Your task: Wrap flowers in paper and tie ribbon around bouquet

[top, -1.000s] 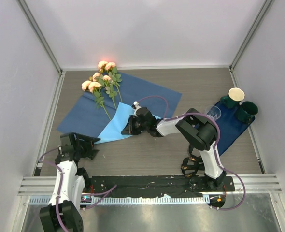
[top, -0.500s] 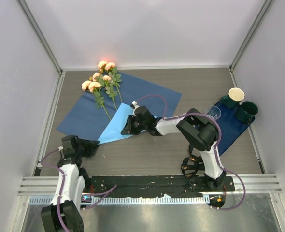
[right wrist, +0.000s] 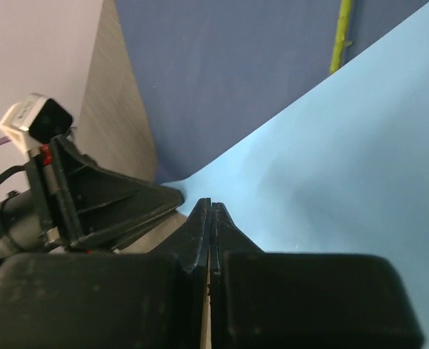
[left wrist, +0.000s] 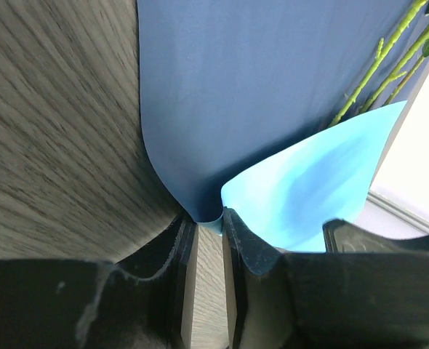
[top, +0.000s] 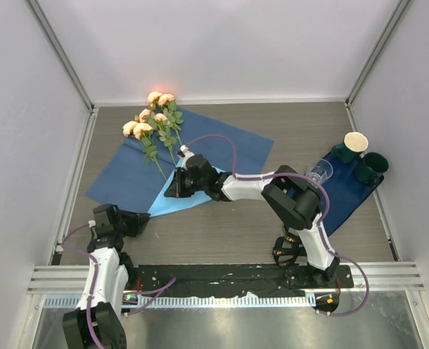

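The paper [top: 222,142] lies dark blue face up, with its near corner folded over as a light blue flap [top: 172,198]. The flowers [top: 153,120], pink roses on green stems, lie on its far left part; their stems show in the left wrist view [left wrist: 374,73]. My right gripper [top: 177,187] [right wrist: 211,203] is shut on nothing, above the flap. My left gripper [top: 143,218] [left wrist: 209,214] is closed to a narrow gap on the paper's folded corner [left wrist: 203,207]. No ribbon or bouquet is in view.
A dark navy mat [top: 345,193] at the right carries two dark green cups [top: 374,167], one of them white-lined, and a clear plastic cup [top: 321,171]. Grey walls enclose the table on three sides. The left gripper [right wrist: 105,203] shows in the right wrist view.
My right gripper rose and moved left, empty, above the light blue flap. My left gripper's jaws narrowed onto the paper's near corner.
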{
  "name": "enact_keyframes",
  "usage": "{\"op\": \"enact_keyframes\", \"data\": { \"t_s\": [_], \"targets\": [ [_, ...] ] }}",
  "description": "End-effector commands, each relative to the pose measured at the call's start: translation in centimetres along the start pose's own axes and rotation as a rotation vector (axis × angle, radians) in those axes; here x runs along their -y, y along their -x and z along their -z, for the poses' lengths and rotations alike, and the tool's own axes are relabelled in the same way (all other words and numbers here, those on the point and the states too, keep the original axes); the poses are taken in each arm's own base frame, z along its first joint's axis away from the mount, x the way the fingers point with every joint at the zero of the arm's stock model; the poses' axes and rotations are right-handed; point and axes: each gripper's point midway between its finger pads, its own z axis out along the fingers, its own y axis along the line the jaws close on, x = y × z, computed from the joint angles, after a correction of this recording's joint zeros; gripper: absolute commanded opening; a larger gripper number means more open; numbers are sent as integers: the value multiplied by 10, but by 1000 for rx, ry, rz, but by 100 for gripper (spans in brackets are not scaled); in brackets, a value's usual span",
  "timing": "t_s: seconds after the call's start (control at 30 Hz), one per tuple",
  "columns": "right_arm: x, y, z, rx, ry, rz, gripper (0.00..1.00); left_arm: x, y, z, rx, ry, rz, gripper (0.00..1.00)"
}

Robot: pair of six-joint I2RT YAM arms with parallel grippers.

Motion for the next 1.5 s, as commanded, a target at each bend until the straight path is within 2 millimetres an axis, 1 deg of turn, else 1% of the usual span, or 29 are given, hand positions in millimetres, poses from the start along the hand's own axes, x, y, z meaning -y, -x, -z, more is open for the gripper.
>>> {"op": "enact_keyframes", "data": {
  "t_s": [0.0,0.07,0.13,0.2,0.23,0.3,0.33,0.43,0.6,0.67,0.7,0.73,0.8,0.83,0.87,0.9,0.93,0.97,1.03,1.07,1.13,1.17,1.23,1.27,1.3,1.33,1.37,1.43,1.47],
  "targets": [
    [19,3,-18,18,-85,56,0,7,4,2,19,-29,-54,22],
    [27,1,-22,7,-114,73,0,9,4,2,18,-37,-58,20],
    [42,-4,-23,1,-170,84,0,15,5,4,20,-51,-71,18],
    [52,-6,-20,4,-214,107,0,21,6,6,24,-66,-109,14],
    [60,-6,-17,9,-256,108,0,29,9,9,34,-84,-128,7],
    [67,-8,-14,6,-288,110,0,37,11,12,44,-101,-157,5],
    [72,-10,-13,4,-310,105,0,45,13,15,52,-117,-189,0],
    [74,-17,-12,-7,-314,90,0,57,15,19,75,-135,-256,0],
    [76,-28,-9,-16,-301,44,0,94,12,31,116,-194,-381,0],
    [73,-30,-9,-14,-283,13,0,108,-2,33,124,-208,-492,0],
    [70,-32,-9,-22,-265,2,0,127,-6,35,132,-228,-534,0],
    [65,-30,-10,-13,-243,-22,0,135,-27,35,82,-247,-602,0],
    [61,-34,-7,-23,-212,-50,0,154,-39,28,79,-229,-686,0],
    [58,-28,-7,-4,-187,-64,0,161,-56,28,42,-245,-738,0],
    [60,-32,-3,-7,-179,-89,0,164,-62,23,31,-231,-769,0],
    [53,-27,1,8,-152,-99,0,160,-68,12,7,-193,-821,0],
    [49,-20,4,21,-125,-107,0,171,-79,12,-12,-210,-852,0],
    [49,-21,8,18,-117,-130,0,172,-84,8,-31,-204,-872,0],
    [35,-11,17,25,-44,-150,1,172,-93,-5,-68,-181,-931,0],
    [42,-8,24,32,-45,-177,2,172,-95,-8,-80,-171,-946,0],
    [32,5,38,65,-18,-177,6,170,-104,-14,-117,-172,-995,0],
    [37,8,45,69,-20,-182,7,172,-107,-19,-129,-170,-1011,0],
    [35,16,56,78,-7,-175,12,177,-113,-20,-139,-185,-1064,0],
    [40,12,61,71,-16,-178,15,181,-115,-23,-143,-189,-1079,0],
    [50,16,69,83,-37,-167,17,184,-126,-21,-184,-218,-1101,0],
    [54,19,75,96,-51,-161,25,185,-129,-24,-194,-217,-1115,0],
    [57,21,87,111,-62,-148,28,180,-132,-31,-215,-199,-1140,0],
    [66,30,102,133,-85,-104,34,185,-145,-33,-266,-216,-1157,0],
    [64,36,112,153,-89,-83,35,184,-148,-35,-280,-215,-1167,0]
  ]
}}
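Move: The near left corner of the blue paper sits right between my left fingertips, which are still slightly apart. From there the visible ends of the stems are about 11 cm ahead and 5 cm right, and the blossoms roughly 32 cm ahead and 2 cm right. My shut right hand hovers over the folded light-blue flap, whose middle is some 5 cm to its right, 2 cm ahead and 5 cm down; the stem ends lie about 4 cm ahead, 1 cm left and 5 cm below. I pinch the paper corner with my left fingers, lift it about 10 cm, then sweep it right (some 16 cm) and forward over the stems, turning the wrist about 50 degrees clockwise and sinking slightly. My shut right hand first drops some 5 cm onto the folded flap and holds there, then slides right, rises and begins to open, ending about 11 cm right of its start. ##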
